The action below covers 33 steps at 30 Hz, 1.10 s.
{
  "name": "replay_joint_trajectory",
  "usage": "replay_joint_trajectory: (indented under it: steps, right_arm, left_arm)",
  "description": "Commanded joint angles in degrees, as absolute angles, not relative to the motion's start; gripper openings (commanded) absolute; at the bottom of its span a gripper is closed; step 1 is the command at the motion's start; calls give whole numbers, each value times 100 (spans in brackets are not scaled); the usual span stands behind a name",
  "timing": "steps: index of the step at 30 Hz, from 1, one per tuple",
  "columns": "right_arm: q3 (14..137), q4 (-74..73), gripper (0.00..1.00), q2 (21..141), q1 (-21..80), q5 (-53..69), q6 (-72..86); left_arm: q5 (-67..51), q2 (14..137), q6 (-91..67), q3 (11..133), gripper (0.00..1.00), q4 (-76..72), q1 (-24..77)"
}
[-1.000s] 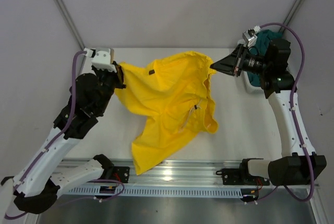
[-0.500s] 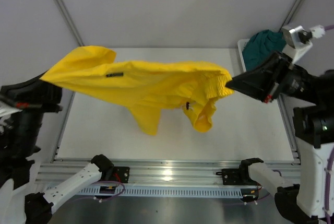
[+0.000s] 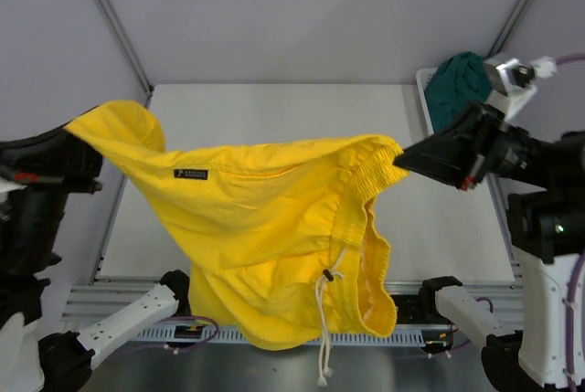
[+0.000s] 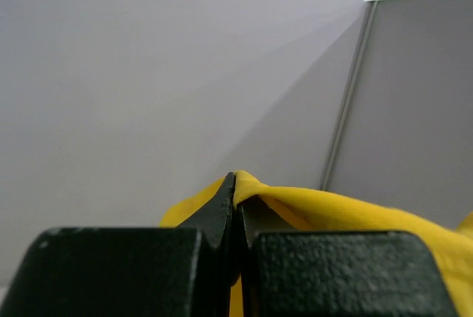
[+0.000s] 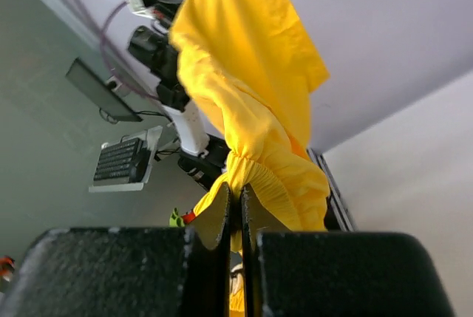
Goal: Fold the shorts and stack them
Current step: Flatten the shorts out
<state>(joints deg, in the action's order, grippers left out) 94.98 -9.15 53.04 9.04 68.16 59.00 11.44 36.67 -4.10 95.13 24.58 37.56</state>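
Note:
The yellow shorts [image 3: 265, 237] hang in the air above the table, stretched between both grippers, with a small dark logo and a white drawstring dangling. My left gripper [image 3: 80, 132] is shut on the left corner of the yellow shorts [image 4: 355, 210], its jaws [image 4: 236, 184] pinching the fabric. My right gripper [image 3: 399, 156] is shut on the elastic waistband of the yellow shorts [image 5: 251, 73], with cloth bunched at its tips [image 5: 238, 191]. The dark teal shorts [image 3: 460, 83] lie crumpled in the white basket [image 3: 426, 79] at the back right.
The white table [image 3: 274, 104] lies below the hanging cloth, with a metal rail [image 3: 411, 333] along its near edge. Grey walls and frame posts [image 3: 114, 22] enclose the back and sides. The left arm [image 5: 159, 43] shows beyond the cloth in the right wrist view.
Both grippers have lifted the yellow shorts off the table and pulled them apart. Since half a second ago the cloth has dropped open and hangs lower and wider.

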Motion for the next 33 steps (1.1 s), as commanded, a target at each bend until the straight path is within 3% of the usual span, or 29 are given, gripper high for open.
replay_joint_trajectory:
  steps: [1,5,11,15,25,32,33]
  right_arm:
    - [8668,-722,0,5984,844,6540,5687]
    - [7789,-422,0,6468,721,6381,5380]
    - [7005,-518,0,7452,431,5925,4457]
    - [6908,-589,0,8313,282,5564,3982]
    - [8480,-1124,0,10219,176,4747,3165]
    - [9228,-933,0,11161,-342,4430,3269]
    - [9359,-966,0,11319,-430,4360,3296]
  left_arm:
    - [1694,4446,-405,8773,0,2357,3718]
    - [1925,4982,-290,7842,0,1646,3552]
    - [879,5861,-1036,6338,0,379,2524]
    - [1317,6828,-1178,5977,0,-209,2461]
    - [1758,8559,-1064,6705,0,-983,2347]
    - [1687,10331,-756,8207,0,-1327,2338]
    - [1731,10580,-712,8888,0,-1266,2338]
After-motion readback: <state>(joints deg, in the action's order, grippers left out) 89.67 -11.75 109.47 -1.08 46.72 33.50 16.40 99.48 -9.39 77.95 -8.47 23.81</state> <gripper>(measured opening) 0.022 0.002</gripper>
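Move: Both hands already hold the yellow shorts by the waistband, stretched between them, with the shorts' middle about 20 cm below and a couple of centimetres back: some 18 cm to the left hand's right, 18 cm to the right hand's left. The left hand's spot on the far table is about 40 cm ahead, 14 cm right and 60 cm below. The right's is 42 cm ahead, 6 cm right and 57 cm below; the basket lies roughly 47 cm ahead, 33 cm right and 50 cm below. Keeping their pinch on the waistband, both hands sweep forward about 40 cm and down some 36 cm over the table towards its far part, sinking fast at first, then levelling out and carrying on forward while the left also works about 14 cm to its right, the right about 5 cm. The left's upward-pointing fingers tip down some 45 degrees, while the right hand rolls forward about 40 degrees and swings clockwise so that its left-pointing fingers turn partly forward. ##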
